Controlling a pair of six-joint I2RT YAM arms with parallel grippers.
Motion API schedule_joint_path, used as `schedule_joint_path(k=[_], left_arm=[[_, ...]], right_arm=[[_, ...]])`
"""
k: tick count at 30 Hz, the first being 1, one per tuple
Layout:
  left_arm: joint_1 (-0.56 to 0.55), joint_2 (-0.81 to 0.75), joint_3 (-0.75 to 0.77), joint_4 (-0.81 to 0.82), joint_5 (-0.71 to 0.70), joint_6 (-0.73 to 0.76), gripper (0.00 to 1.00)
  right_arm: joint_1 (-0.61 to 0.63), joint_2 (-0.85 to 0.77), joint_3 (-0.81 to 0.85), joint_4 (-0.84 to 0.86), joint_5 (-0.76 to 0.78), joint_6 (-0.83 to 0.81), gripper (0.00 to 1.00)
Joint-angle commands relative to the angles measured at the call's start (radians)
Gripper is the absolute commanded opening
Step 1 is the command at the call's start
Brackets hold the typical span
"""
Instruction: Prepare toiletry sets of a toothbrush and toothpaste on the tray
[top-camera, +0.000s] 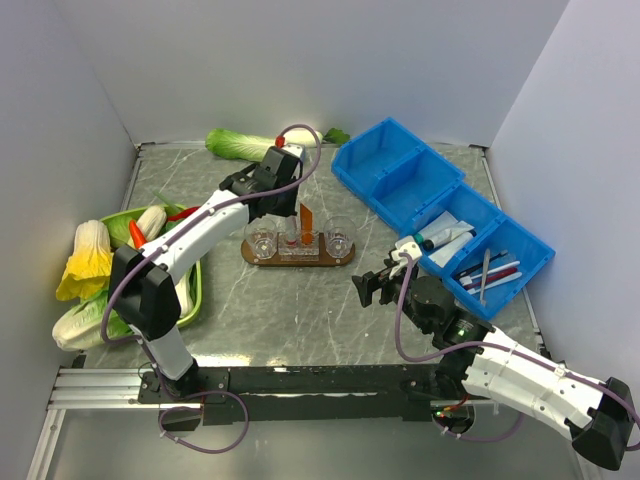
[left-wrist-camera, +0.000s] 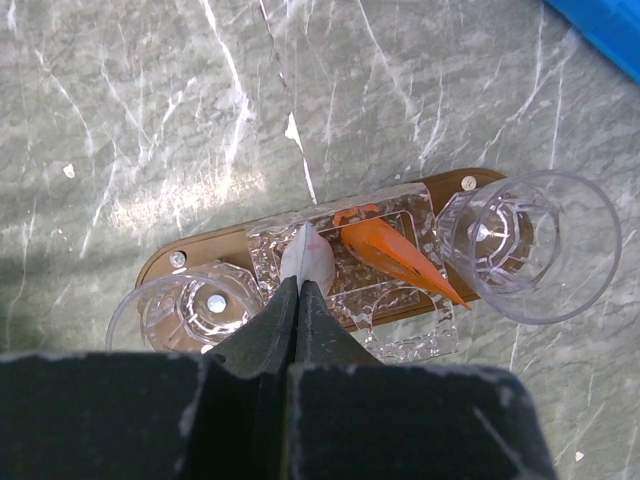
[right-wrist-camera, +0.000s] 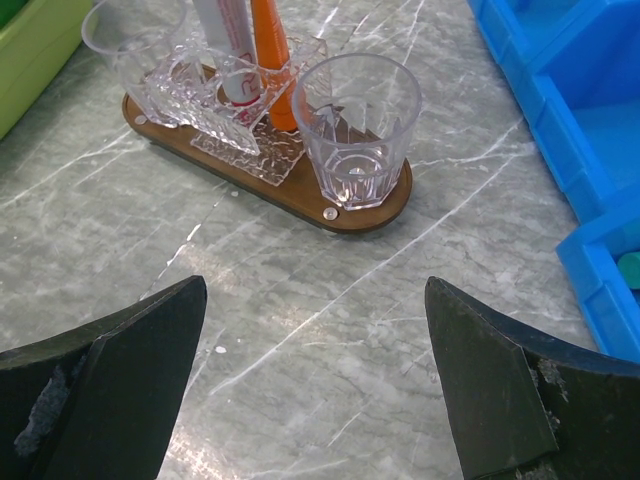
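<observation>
The dark-brown tray (top-camera: 248, 256) lies mid-table with a clear cup (top-camera: 339, 238) at each end and a clear holder between them. The orange toothpaste (top-camera: 307, 217) stands in that holder, leaning (left-wrist-camera: 385, 250) (right-wrist-camera: 270, 50). Beside it stands a white tube (right-wrist-camera: 222, 45). My left gripper (left-wrist-camera: 300, 284) hangs above the holder, shut on that white tube's flat top end (left-wrist-camera: 307, 258). A thin white toothbrush (top-camera: 484, 272) lies in the right blue bin. My right gripper (right-wrist-camera: 315, 285) is wide open and holds nothing, well above the table in front of the tray's right end (right-wrist-camera: 385, 212).
Blue bins (top-camera: 400, 175) run along the right, holding sticks and a white tube with a dark cap (top-camera: 440, 236). A green dish (top-camera: 196, 290) with vegetables sits at the left, cabbages beside it. A lettuce (top-camera: 238, 143) lies at the back wall.
</observation>
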Motion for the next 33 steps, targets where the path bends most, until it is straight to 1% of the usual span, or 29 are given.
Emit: schedule_joint_path(k=[1, 7, 8, 10, 11, 13, 14, 17, 22, 31, 33], left_arm=[[-0.008, -0.01, -0.003, 0.047, -0.018, 0.02, 0.01], [-0.008, -0.008, -0.005, 0.048, -0.013, 0.016, 0.01], [-0.008, -0.005, -0.003, 0.045, -0.012, 0.014, 0.02], [-0.007, -0.007, -0.002, 0.044, -0.009, 0.011, 0.06], [-0.008, -0.007, 0.0, 0.044, -0.009, 0.01, 0.1], [-0.008, -0.013, -0.002, 0.045, -0.006, 0.008, 0.15], [-0.008, -0.013, 0.0, 0.047, -0.006, 0.008, 0.2], [-0.008, -0.016, 0.004, 0.045, -0.002, 0.007, 0.27], [-0.008, -0.022, 0.01, 0.037, -0.001, 0.005, 0.31], [-0.008, -0.059, -0.002, 0.054, -0.01, 0.017, 0.45], [-0.008, -0.065, -0.003, 0.056, -0.013, 0.019, 0.46]], right_arm=[[-0.011, 0.003, -0.007, 0.04, -0.004, 0.013, 0.97], [-0.014, 0.003, -0.007, 0.04, -0.007, 0.014, 0.97], [-0.014, 0.003, -0.007, 0.04, -0.007, 0.015, 0.97], [-0.014, 0.003, -0.007, 0.039, -0.009, 0.017, 0.97], [-0.014, 0.002, -0.007, 0.039, -0.009, 0.017, 0.97], [-0.014, 0.0, -0.007, 0.036, -0.007, 0.018, 0.98], [-0.014, -0.003, -0.007, 0.036, -0.009, 0.017, 0.98], [-0.014, -0.005, -0.006, 0.034, -0.009, 0.017, 0.98], [-0.014, -0.006, -0.004, 0.033, -0.009, 0.018, 0.98], [-0.015, -0.005, 0.003, 0.028, -0.016, 0.023, 0.98], [-0.014, -0.006, 0.006, 0.027, -0.019, 0.024, 0.98]])
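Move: The left hand already pinches the toothpaste by its upper end; the tube's middle is about 1 cm ahead and 6 cm below. It stands in the clear holder, with the orange tube some 3 cm right and 1 cm ahead of the hand, its middle 6 cm below. Around 10 cm below the hand and 1 cm ahead are the left cup, 6 cm left, and the right cup, 10 cm right. From the right hand the toothpaste is roughly 15 cm ahead, 15 cm left and 5 cm lower. The left hand stays in place over the holder and opens its fingers almost halfway, letting go of the toothpaste. ##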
